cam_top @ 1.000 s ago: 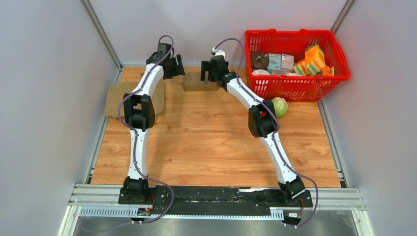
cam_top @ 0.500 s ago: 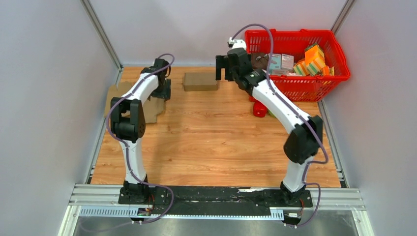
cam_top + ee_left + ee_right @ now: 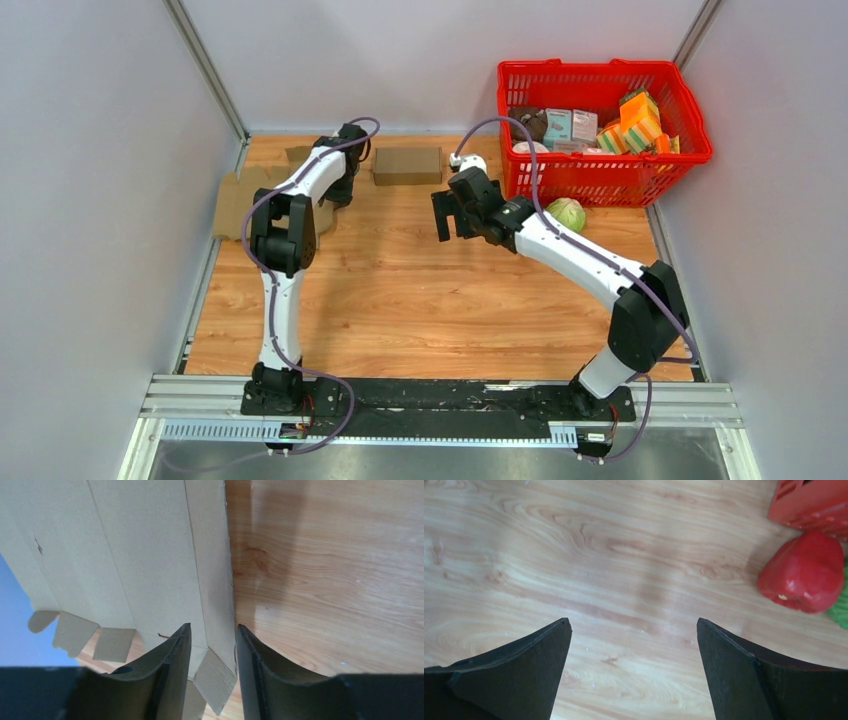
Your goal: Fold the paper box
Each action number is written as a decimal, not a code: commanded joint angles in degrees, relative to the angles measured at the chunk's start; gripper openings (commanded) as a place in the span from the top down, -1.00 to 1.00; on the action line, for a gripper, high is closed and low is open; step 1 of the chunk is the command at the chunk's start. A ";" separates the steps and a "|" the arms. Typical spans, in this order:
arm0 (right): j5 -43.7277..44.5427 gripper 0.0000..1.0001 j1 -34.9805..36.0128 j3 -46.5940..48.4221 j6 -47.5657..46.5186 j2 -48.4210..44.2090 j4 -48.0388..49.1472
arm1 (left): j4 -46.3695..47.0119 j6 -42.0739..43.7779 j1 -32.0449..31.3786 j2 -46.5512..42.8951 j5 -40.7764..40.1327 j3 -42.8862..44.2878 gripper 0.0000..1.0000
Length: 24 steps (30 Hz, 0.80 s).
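The paper box is a flat brown cardboard blank [image 3: 236, 196] lying at the table's left, mostly hidden under my left arm. In the left wrist view its creased panels [image 3: 140, 555] fill the left half, with small tabs along the lower edge. My left gripper [image 3: 212, 626] straddles the narrow strip on the blank's right edge. Its jaws are partly narrowed and a gap still shows on either side of the strip. From above, the left gripper [image 3: 345, 187] sits at the blank's far right corner. My right gripper [image 3: 441, 216] hangs wide open over bare wood [image 3: 634, 625], holding nothing.
A folded brown carton [image 3: 407, 165] lies at the back centre. A red basket [image 3: 604, 69] full of groceries stands at the back right. In front of it are a green cabbage [image 3: 568, 213] and a red pepper [image 3: 802, 572]. Grey walls close both sides.
My right arm has drawn back from the far edge to the middle of the table. My left gripper has settled on the cardboard's right edge and its jaws have narrowed.
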 commanded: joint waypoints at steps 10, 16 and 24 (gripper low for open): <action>0.87 -1.00 1.57 -6.87 3.75 -17.56 0.23 | -10.35 3.23 0.21 5.27 -1.77 9.45 0.18; -10.10 -1.00 1.48 -6.26 7.43 -13.79 1.11 | -6.41 3.23 0.38 -4.12 0.68 0.06 1.00; -23.46 -1.00 -1.77 -4.84 22.08 -8.07 7.69 | 2.38 -6.07 0.12 -27.99 19.39 -23.75 1.00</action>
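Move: The left hand is low over the flat cardboard sheet, whose right edge runs between its half-open fingertips near the near corner; the sheet's middle lies about 12 cm to the left, 4 cm farther out and some 3 cm lower. The finished paper box is about 12 cm ahead and 17 cm to the right of this hand. From the right hand, the sheet's middle is roughly 43 cm left, 17 cm ahead and 13 cm below. Settling about 1 cm down, the left hand shuts its half-open fingers on the sheet's right edge, pinches it, and then drags it straight back some 7 cm, rising slightly at the finish. The right hand, wide open and empty, draws back about 5 cm, rises and then sinks most of the way again, edging left late on as its left side rolls upward. ##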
